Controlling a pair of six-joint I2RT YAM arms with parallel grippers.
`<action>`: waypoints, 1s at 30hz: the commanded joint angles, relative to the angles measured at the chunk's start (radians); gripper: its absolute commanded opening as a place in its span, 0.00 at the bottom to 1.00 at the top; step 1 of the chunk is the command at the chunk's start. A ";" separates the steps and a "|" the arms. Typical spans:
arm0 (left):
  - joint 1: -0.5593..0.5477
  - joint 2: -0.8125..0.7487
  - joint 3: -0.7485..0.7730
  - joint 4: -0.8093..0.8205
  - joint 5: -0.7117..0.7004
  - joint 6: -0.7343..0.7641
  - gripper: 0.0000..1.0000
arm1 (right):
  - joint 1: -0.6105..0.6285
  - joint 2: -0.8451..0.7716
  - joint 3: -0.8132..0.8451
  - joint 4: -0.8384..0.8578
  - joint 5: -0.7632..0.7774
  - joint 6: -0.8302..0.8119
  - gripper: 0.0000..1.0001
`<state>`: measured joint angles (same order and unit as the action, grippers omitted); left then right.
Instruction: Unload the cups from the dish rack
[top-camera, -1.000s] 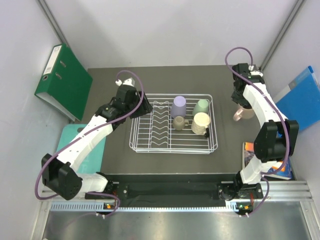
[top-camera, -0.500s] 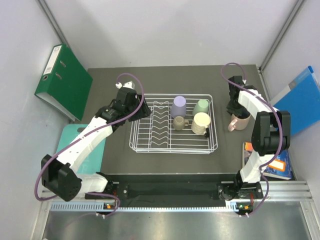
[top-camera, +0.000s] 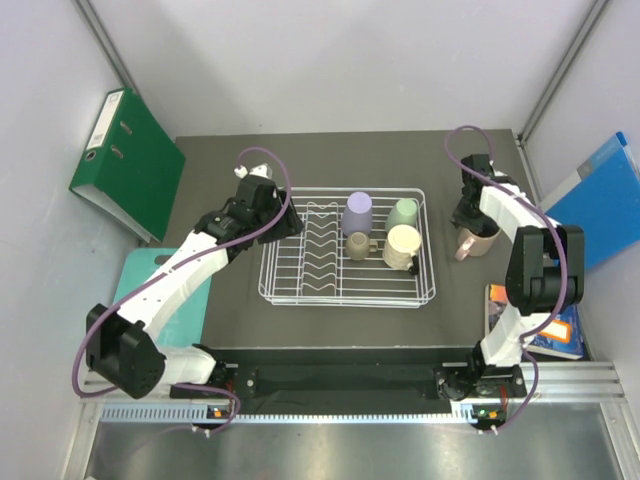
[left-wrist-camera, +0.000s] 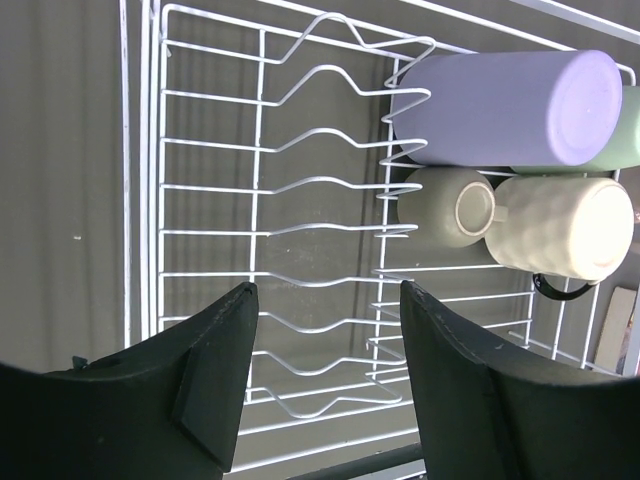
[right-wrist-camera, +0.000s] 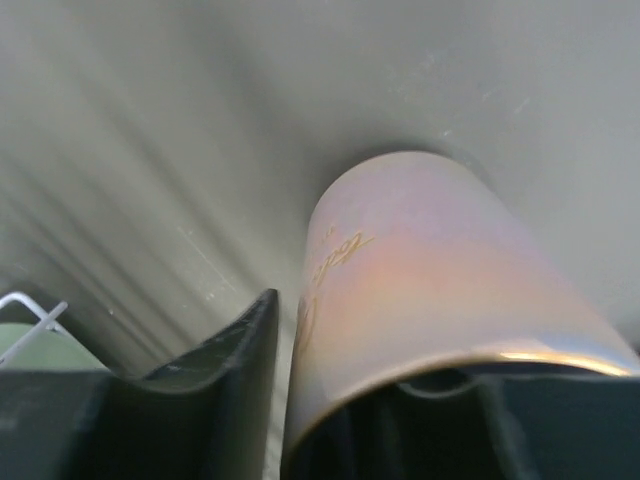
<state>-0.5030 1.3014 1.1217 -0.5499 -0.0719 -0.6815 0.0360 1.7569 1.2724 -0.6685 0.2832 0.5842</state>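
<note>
The white wire dish rack (top-camera: 300, 292) sits mid-table and fills the left wrist view (left-wrist-camera: 200, 150). It holds a lavender tumbler (top-camera: 357, 213) (left-wrist-camera: 500, 105), a mint-green cup (top-camera: 403, 212) (left-wrist-camera: 625, 140), a cream mug (top-camera: 402, 245) (left-wrist-camera: 560, 225) and a small olive-tan mug (top-camera: 359, 245) (left-wrist-camera: 440, 200). My left gripper (top-camera: 287, 217) (left-wrist-camera: 325, 288) is open and empty above the rack's zigzag slots. My right gripper (top-camera: 466, 218) is right of the rack, opening around the rim wall of a pink cup (top-camera: 472, 241) (right-wrist-camera: 430, 270), one finger outside and one inside. The cup's base rests on the table.
A green binder (top-camera: 125, 160) leans at the back left. A blue folder (top-camera: 605, 195) stands at the right wall. A teal board (top-camera: 165, 300) lies at the left edge. A book (top-camera: 545, 325) lies at the front right under the right arm.
My right gripper has carried the pink cup down and toward the front left, onto the table beside the rack. My left gripper has barely moved, over the rack.
</note>
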 joint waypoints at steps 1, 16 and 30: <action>0.001 0.004 0.000 0.022 0.009 0.005 0.64 | -0.008 -0.071 -0.018 0.056 -0.047 -0.010 0.34; 0.000 0.007 -0.003 0.024 -0.002 0.016 0.72 | -0.004 -0.209 0.056 0.017 -0.053 -0.017 0.47; -0.009 0.035 0.007 0.134 -0.019 0.077 0.99 | 0.267 -0.605 -0.083 0.400 -0.260 -0.208 0.78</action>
<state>-0.5102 1.3403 1.1244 -0.5396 -0.1089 -0.6132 0.2070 1.2232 1.2213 -0.4355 0.1173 0.4793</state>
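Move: My right fingers still straddle the left wall of the pink mug, which stands upright on the table; its middle is about 3 cm to the right, 3 cm back and 3 cm below. In the rack, the green cup is some 15 cm left and 3 cm ahead, the white mug 15 cm left and 5 cm back. From my left hand, the purple cup is roughly 11 cm ahead, 13 cm right and 14 cm down. I spread my right fingers off the pink mug's wall and lift nearly straight up out of it, slowly at first, then fast, some 21 cm in all. Late in the climb I swing about 9 cm left towards over the rack's right edge, tipping the fingers up by about 40 degrees and opening further. My left hand sinks barely a centimetre over the rack and opens fully. ##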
